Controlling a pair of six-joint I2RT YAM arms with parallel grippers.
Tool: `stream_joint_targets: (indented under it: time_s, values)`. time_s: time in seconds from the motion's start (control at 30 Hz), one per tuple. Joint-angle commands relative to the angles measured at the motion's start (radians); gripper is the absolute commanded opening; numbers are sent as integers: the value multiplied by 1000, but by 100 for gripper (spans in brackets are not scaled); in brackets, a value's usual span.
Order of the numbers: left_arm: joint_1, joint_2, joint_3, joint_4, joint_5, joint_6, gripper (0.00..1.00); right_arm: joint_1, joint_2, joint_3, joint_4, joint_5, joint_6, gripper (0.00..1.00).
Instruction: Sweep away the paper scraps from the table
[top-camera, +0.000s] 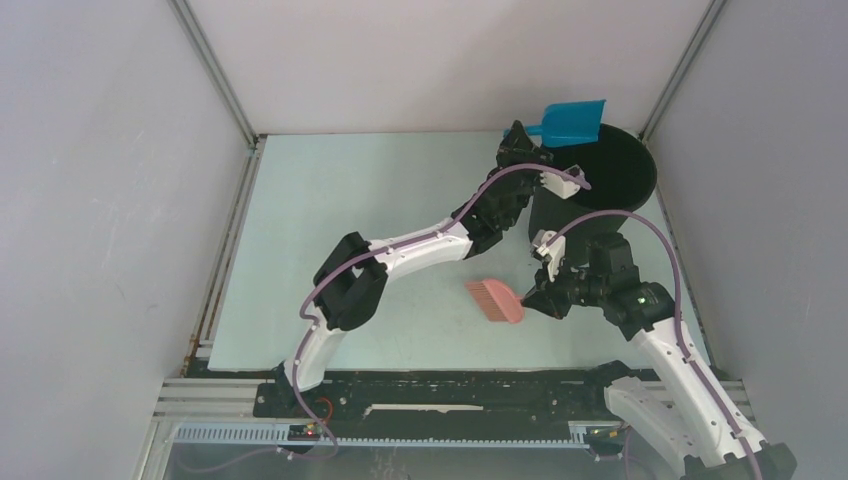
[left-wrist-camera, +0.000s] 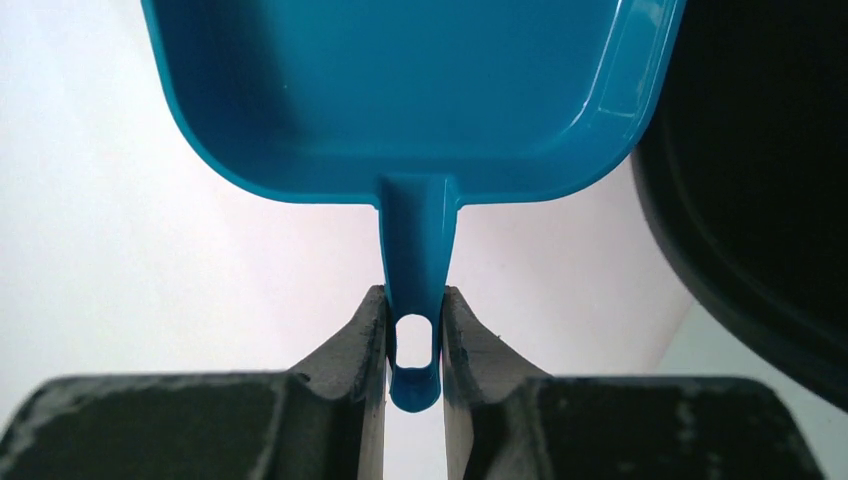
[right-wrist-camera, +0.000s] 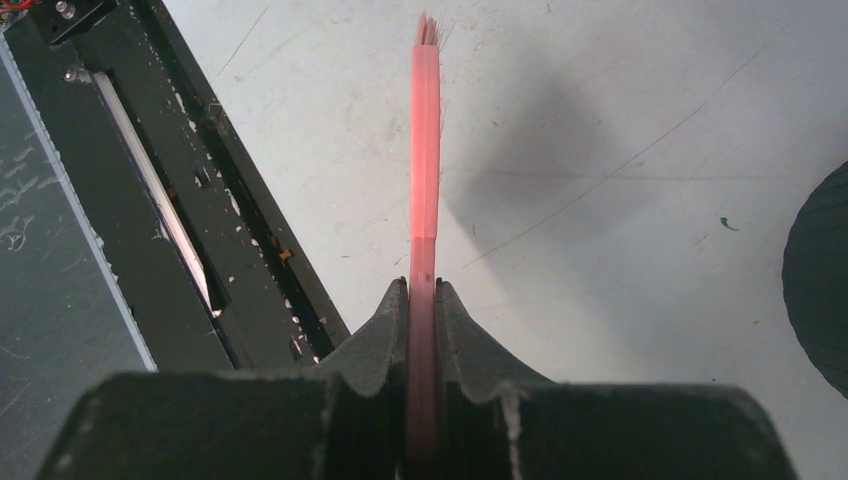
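My left gripper (top-camera: 527, 135) is shut on the handle of a blue dustpan (top-camera: 575, 122), held up at the far rim of a black bin (top-camera: 612, 172). In the left wrist view the handle (left-wrist-camera: 413, 330) sits clamped between both fingers, and the visible inside of the pan (left-wrist-camera: 400, 90) is bare. My right gripper (top-camera: 532, 298) is shut on a pink hand brush (top-camera: 495, 300), low over the table (top-camera: 350, 200) near the front right. The brush (right-wrist-camera: 425, 150) runs straight out from the right gripper (right-wrist-camera: 422, 300). One tiny green paper scrap (right-wrist-camera: 728, 224) lies on the table; no other paper scraps show.
The black bin stands at the table's back right corner, its edge showing in both wrist views (left-wrist-camera: 760, 200) (right-wrist-camera: 820, 280). Grey walls close in the table on three sides. A black base rail (right-wrist-camera: 200, 200) and aluminium frame (top-camera: 450, 405) run along the near edge.
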Motion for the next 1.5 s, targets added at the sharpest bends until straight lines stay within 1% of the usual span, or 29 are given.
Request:
stream_joint_targets:
  time_s: [0.0,0.07,0.17,0.23,0.33,0.43,0.57,0.63,0.73,0.83,0.97,1.07,1.17,1.23,1.27,1.37,1.4,1.47]
  values:
    - [1,-50,16,125,-12,-54,0,-7,1,1,14,-20,-12,0]
    - [0,-77,-2,111,2,-147,0,-6,4,0,15,-18,-12,0]
    - [-2,-132,-21,25,13,-293,0,-7,5,1,15,-15,-11,0]
    - [-2,-165,-21,-10,-22,-413,0,-7,2,1,16,-12,-9,0]
    - [-2,-234,-63,-46,-97,-591,0,-8,-5,0,18,-10,-9,0]
    - [-1,-313,-99,-174,-132,-755,0,-8,-10,0,17,-8,-12,0]
    - [-2,-418,-117,-397,-200,-976,0,-7,-10,0,16,-9,-14,0]
    - [-2,-495,-161,-501,-186,-1103,0,-8,-11,0,17,-9,-14,0]
    - [-1,-617,-273,-630,-164,-1287,1,-7,-8,1,22,-12,-8,0]
    - [10,-711,-357,-751,-146,-1425,1,1,-10,1,32,0,2,0]
    - [36,-820,-446,-972,-57,-1590,0,4,-19,14,47,20,31,0]
    - [55,-897,-518,-1140,28,-1686,0,6,4,37,31,-8,45,0]
    - [66,-1007,-647,-1227,81,-1761,0,24,70,104,-8,-14,52,0]
    - [76,-1080,-748,-1252,151,-1817,0,59,122,163,-35,55,39,0]
    - [80,-1111,-793,-1265,180,-1849,0,83,136,187,-36,114,30,0]
    - [85,-1183,-893,-1311,250,-1948,2,211,171,239,-8,329,-15,0]
    - [85,-1195,-927,-1325,267,-1974,4,256,189,255,2,427,-35,0]
    - [85,-1196,-962,-1351,292,-2009,6,324,237,290,16,561,-78,0]
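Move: The emptied dustpan, still in the left hand, is bound for bare table some 24 cm back, 27 cm to that hand's left and 31 cm below. The black bin's middle lies 9 cm back, 15 cm right and 18 cm below the left hand; the brush head about 25 cm back, 5 cm left and 23 cm below. From the right hand, holding the brush, that bare table lies 4 cm ahead, 29 cm left and 14 cm below. The dustpan is swung clear of the bin by the left hand, which carries it left and back, about 25 cm each way, rising some 5 cm before sinking well below its starting height towards the bare table. The wrist rolls out of the tip and pitches the fingers downward, grip kept. Late on, the right hand lifts the held brush a little, forward and left. ##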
